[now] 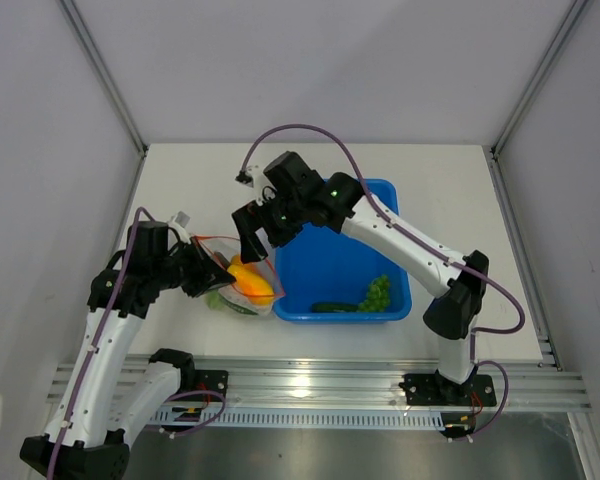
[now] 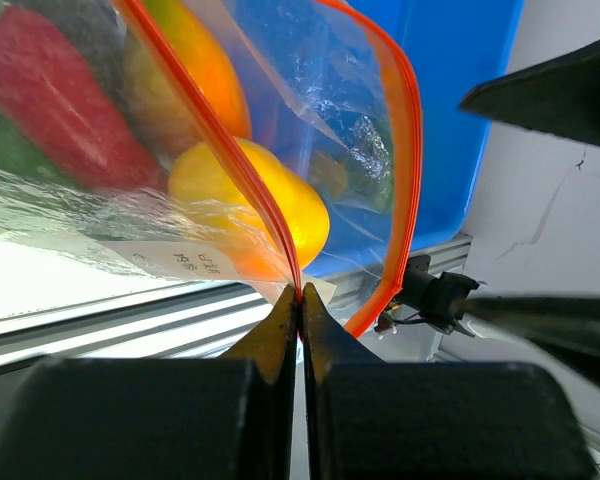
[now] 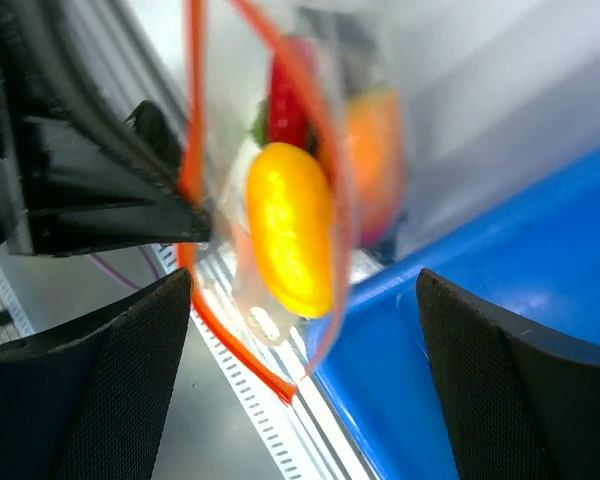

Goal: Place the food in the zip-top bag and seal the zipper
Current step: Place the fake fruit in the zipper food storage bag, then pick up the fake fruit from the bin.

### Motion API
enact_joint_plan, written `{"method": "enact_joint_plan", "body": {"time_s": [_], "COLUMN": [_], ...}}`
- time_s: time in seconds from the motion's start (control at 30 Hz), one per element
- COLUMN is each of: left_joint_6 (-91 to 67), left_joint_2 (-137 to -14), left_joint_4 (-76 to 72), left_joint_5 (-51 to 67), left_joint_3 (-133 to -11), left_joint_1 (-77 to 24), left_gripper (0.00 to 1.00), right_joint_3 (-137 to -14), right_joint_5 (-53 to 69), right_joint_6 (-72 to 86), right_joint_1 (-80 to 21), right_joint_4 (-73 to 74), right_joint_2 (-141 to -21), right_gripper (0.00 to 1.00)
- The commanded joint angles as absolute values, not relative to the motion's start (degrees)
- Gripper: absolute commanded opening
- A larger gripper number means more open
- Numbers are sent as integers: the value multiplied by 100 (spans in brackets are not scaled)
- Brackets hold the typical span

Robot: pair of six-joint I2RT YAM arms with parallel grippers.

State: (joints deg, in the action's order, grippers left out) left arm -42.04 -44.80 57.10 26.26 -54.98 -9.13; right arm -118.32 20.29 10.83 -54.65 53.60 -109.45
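The clear zip-top bag [image 1: 248, 290] hangs between the arms, left of the blue tub, its mouth gaping. Inside it are food pieces: a yellow fruit [image 2: 270, 195], an orange fruit [image 2: 205, 70] and a red chili [image 2: 60, 95]. My left gripper [image 2: 300, 292] is shut on the red-orange zipper [image 2: 411, 150] partway along one side of the mouth; from above it [image 1: 213, 268] sits at the bag's left. My right gripper [image 1: 262, 243] hovers over the bag's mouth, open, with nothing between its fingers [image 3: 130, 350]. The yellow fruit [image 3: 290, 230] shows below it, blurred.
The blue tub [image 1: 395, 230] stands to the right of the bag, touching or nearly touching it. Green grapes [image 1: 377, 292] and a long green vegetable [image 1: 333, 307] lie in its near end. An aluminium rail [image 1: 310, 385] runs along the table's near edge.
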Motion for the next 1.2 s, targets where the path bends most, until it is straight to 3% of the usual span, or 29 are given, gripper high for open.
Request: {"method": "enact_joint_plan", "body": {"time_s": [0.0, 0.2, 0.47, 0.77, 1.17], "left_joint_6": [-4192, -4175, -4166, -4227, -4377], "left_joint_2": [-4491, -4535, -4526, -4465, -4333], "left_joint_4": [5660, 5608, 5563, 5520, 5247], "left_joint_5": [2751, 2786, 2812, 2874, 2927], "left_joint_3": [-5748, -5722, -5642, -5423, -4755], "left_joint_1": [-914, -914, -914, -914, -914], "left_gripper": [1, 1, 0, 1, 1], "right_joint_3": [-12015, -11321, -10496, -8316, -7146], "right_joint_5": [1117, -798, -1731, -1732, -1266], "right_joint_6": [1546, 2354, 3461, 4613, 5589], "right_joint_1": [-5126, -4650, -4272, -4061, -4078], "right_joint_4": [5607, 5949, 6679, 6488, 5960], "right_joint_2": [-10644, -10178, -10038, -9510, -9554], "right_gripper": [93, 99, 99, 99, 97]}}
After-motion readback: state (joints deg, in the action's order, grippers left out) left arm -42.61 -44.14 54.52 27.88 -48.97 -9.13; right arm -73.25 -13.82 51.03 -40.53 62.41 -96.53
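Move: The green grapes lie in the blue tray about 26 cm to the right of the right gripper, level with it fore and aft and some 23 cm below. The cucumber lies roughly 9 cm to the left of the grapes and 3 cm nearer the base. The yellow mango, already in the bag, is about 13 cm below the right gripper, 2 cm left and 3 cm back. From the left gripper the grapes are about 31 cm right, 6 cm ahead and 19 cm down. Swing the open, empty right gripper away from the bag towards the grapes, about 25 cm right, bowing forward at first and then coming back while it drops some 18 cm into the tray. Turn the wrist clockwise on the way until the fingers point down, still wide open. Keep the left gripper shut on the bag's mouth and let it sink about 3 cm late on. ##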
